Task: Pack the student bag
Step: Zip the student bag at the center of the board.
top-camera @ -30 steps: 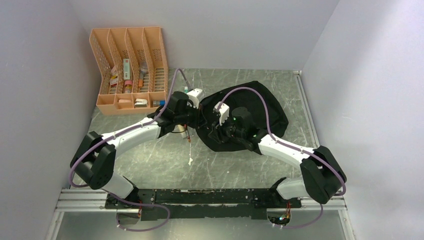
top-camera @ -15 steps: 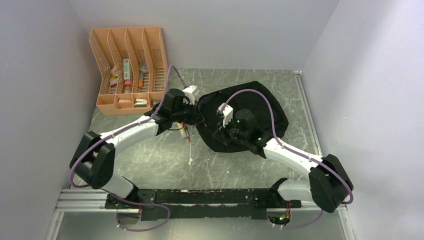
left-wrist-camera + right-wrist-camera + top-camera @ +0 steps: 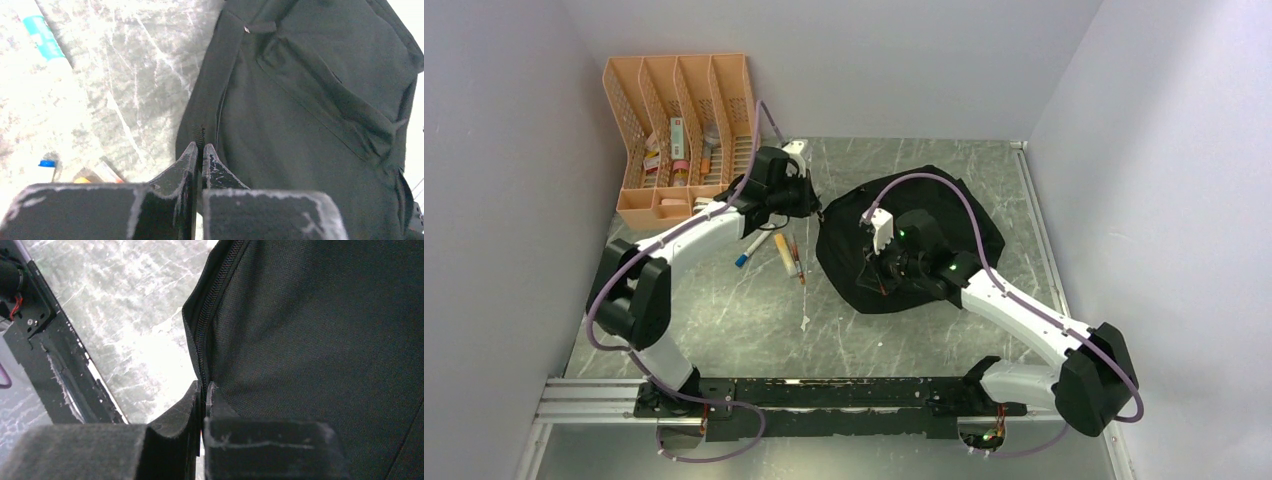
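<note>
The student bag (image 3: 944, 225) is a black fabric backpack lying flat on the marble table, right of centre. My left gripper (image 3: 815, 207) is at the bag's far-left edge. In the left wrist view it (image 3: 201, 146) is shut on a strip of the bag's black edge (image 3: 202, 134), with the rest of the student bag (image 3: 310, 100) spreading to the right. My right gripper (image 3: 879, 281) is at the near-left edge. In the right wrist view it (image 3: 204, 385) is shut on the zipper seam (image 3: 204, 340) of the bag (image 3: 325, 330).
An orange mesh organiser (image 3: 681, 130) with stationery stands at the back left. A blue-capped marker (image 3: 752, 248) and two pens (image 3: 789, 255) lie loose on the table left of the bag. The marker (image 3: 44, 36) shows again in the left wrist view. The arms' black base rail (image 3: 844, 392) runs along the near edge.
My right gripper has shut on the bag's near edge. My left arm has swung back and left, still holding the bag's edge, and the marker and pens beneath it now show.
</note>
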Controlling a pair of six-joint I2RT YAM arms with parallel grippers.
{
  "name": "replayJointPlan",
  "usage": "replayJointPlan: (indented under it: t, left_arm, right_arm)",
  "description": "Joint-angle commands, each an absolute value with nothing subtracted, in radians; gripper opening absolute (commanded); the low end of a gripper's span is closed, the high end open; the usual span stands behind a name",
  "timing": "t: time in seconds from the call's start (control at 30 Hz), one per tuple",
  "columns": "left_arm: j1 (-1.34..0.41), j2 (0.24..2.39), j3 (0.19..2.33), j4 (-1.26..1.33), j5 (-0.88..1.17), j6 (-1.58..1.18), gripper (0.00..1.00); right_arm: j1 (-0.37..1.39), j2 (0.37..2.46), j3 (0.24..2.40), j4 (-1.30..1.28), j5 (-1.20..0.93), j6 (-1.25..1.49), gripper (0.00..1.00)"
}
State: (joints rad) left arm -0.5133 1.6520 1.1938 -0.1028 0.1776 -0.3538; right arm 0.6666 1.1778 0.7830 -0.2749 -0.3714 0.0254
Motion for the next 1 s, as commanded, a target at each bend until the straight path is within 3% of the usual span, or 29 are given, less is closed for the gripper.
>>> replayJointPlan:
  t: [0.0,0.13,0.27,0.37,0.6,0.8,0.97]
  left_arm:
    - [-0.472,1.705,1.299,-0.070,0.130,-0.319,0.05]
    - [-0.469,1.728,1.320,-0.045,0.208,-0.294,0.05]
    - [-0.469,1.710,1.265,0.046,0.311,-0.283,0.05]
    - [-0.469,1.698,1.241,0.061,0.340,-0.271,0.05]
    - [-0.469,1.675,1.231,0.063,0.361,-0.264,0.05]
    - [-0.469,1.653,1.228,0.067,0.372,-0.265,0.05]
    - [-0.469,1.644,1.225,0.065,0.365,-0.263,0.05]
  right_arm:
    - [0.676,1.163,0.838,-0.475,-0.465,0.036,0.00]
    - [0.680,1.164,0.863,-0.503,-0.447,0.030,0.00]
    - [0.680,1.151,0.879,-0.426,-0.382,0.092,0.23]
    - [0.680,1.150,0.894,-0.342,-0.310,0.161,0.33]
    - [0.683,1.207,0.912,-0.117,-0.143,0.397,0.43]
    - [0.729,1.374,1.021,-0.081,-0.028,0.481,0.53]
    - [0.744,1.484,1.083,-0.048,0.008,0.515,0.54]
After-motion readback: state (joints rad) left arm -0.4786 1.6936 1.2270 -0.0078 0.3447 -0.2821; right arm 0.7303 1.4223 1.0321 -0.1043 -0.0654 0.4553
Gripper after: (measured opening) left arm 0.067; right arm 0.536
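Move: The zip pull on the bag's left edge is already pinched in the left fingers, right at that hand. From the right hand, shut on the bag's near left edge, the pull lies about 15 cm ahead, 7 cm to its left and slightly higher. The glue stick lies on the table some 9 cm back and 7 cm left of the pull, roughly 10 cm below it; the red pen is beside the glue stick, 10 cm back and 5 cm left of the pull. The bag's near edge is first tugged back about 1 cm by the right fingers, which then open to half width, let go of it and rise some 5 cm, swinging forward and left over the edge towards the zip pull, turning about 25 degrees clockwise. The left hand keeps its pinch on the pull, nudging forward 2 cm, then easing left and slightly up. ##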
